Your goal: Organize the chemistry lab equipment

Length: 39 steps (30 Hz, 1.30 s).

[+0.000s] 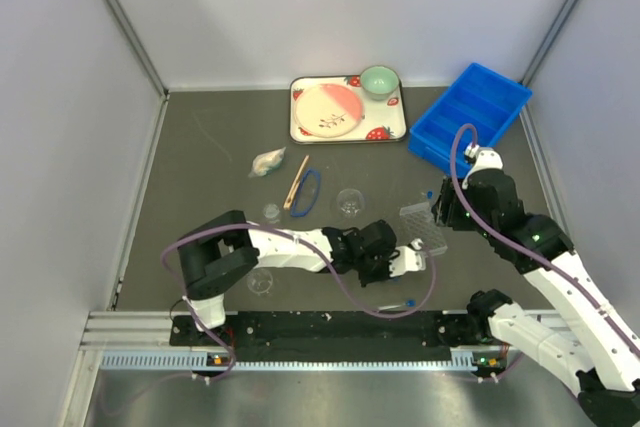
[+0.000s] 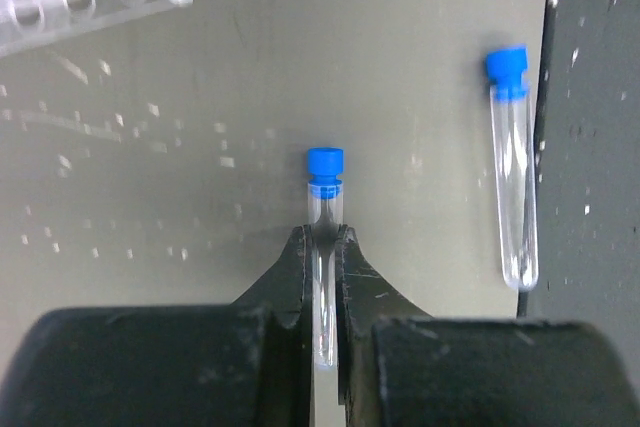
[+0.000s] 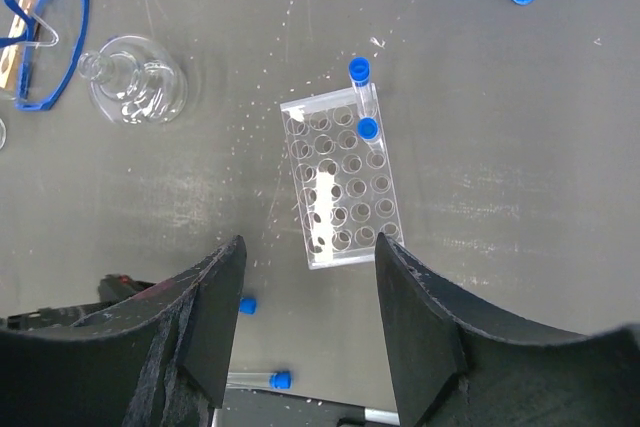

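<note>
My left gripper (image 2: 325, 247) is shut on a thin clear blue-capped tube (image 2: 324, 187), low over the table, with the cap sticking out past the fingertips. A second capped tube (image 2: 513, 177) lies to its right at the table's front edge. The clear tube rack (image 1: 423, 225) stands just beyond my left gripper (image 1: 405, 259). In the right wrist view the rack (image 3: 340, 182) holds two capped tubes (image 3: 367, 129) at its far end. My right gripper (image 3: 310, 267) hangs open above the rack, holding nothing.
A small glass flask (image 1: 348, 203), a pair of blue-framed safety glasses, a wooden stick (image 1: 296, 182), a small beaker (image 1: 271, 212) and a glass dish (image 1: 260, 282) lie left of the rack. A blue bin (image 1: 470, 115) and the strawberry-print tray (image 1: 347, 132) stand at the back.
</note>
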Available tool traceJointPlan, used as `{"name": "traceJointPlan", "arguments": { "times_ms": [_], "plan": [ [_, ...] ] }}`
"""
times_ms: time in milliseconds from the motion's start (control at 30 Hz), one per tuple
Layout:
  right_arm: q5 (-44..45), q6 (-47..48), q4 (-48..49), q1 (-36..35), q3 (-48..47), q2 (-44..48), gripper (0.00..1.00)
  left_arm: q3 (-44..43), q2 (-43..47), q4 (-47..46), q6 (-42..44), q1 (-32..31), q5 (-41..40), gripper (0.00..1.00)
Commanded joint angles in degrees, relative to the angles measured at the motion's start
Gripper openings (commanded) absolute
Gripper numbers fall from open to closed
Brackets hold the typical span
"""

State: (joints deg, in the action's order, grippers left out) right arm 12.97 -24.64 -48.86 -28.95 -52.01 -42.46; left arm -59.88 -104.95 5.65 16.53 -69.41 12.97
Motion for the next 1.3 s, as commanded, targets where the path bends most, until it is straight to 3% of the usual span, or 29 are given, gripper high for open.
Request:
{"name": "traceJointPlan", "arguments": {
  "times_ms": [0, 167, 333, 633, 800, 1000, 1267],
  "plan": [
    [1.3, 0.2, 2.2, 0.5, -2.0, -0.3, 0.55, 4.4, 6.3, 7.0, -2.3, 0.8, -2.1, 0.0],
    [2.8, 1.8, 1.0, 0.5, -7.7, -1.8, 0.55, 6.1, 18.6, 8.5, -4.4, 1.7, -0.9, 0.0],
    [-2.9, 2.6, 1.3, 0.4, -11.1, -6.1, 0.54, 7.3, 30.0, 7.8, -9.7, 4.9, 4.3, 0.0],
    [-27.3, 2.1, 10.0, 0.2, -11.8, -10.4, 0.52, 12.6, 43.8, 0.7, -21.4, 14.1, 16.8, 0.0],
    [-37.0, 0.3, 14.4, -4.4, -12.5, -15.2, 0.52, 16.3, 48.2, -2.6, -24.9, 17.4, 17.5, 0.0],
    [-39.2, -2.2, 19.4, -10.6, -11.5, -19.5, 0.52, 18.3, 49.3, -7.9, -29.9, 20.2, 20.5, 0.0],
    [-41.9, -5.1, 24.0, -12.7, -8.4, -19.8, 0.51, 19.3, 50.1, -9.3, -32.2, 22.4, 22.3, 0.0]
  ]
}}
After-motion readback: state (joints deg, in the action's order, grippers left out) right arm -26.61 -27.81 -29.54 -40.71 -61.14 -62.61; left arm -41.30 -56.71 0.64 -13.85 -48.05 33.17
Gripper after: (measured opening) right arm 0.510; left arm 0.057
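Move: The capped test tube is already pinched in the left fingers at table level. From the open right hand the tube lies about 8 cm back, 13 cm left and 18 cm below; the left hand takes it to that right gripper, 8 cm ahead, 13 cm right and 18 cm up. From the left hand, the rack's middle is some 10 cm ahead and 7 cm right, a second tube 7 cm back and 2 cm right, the round flask 16 cm ahead and 10 cm left. The tube, kept in the left hand's pinch, goes some 5 cm left low over the table, then up about 20 cm and further left, the fingers tipping up towards level, pointing right. The right hand rises slightly, then sweeps about 19 cm left, swinging roughly 40 degrees counter-clockwise with fingers still open, bringing them around the blue cap; touching can't be told. ##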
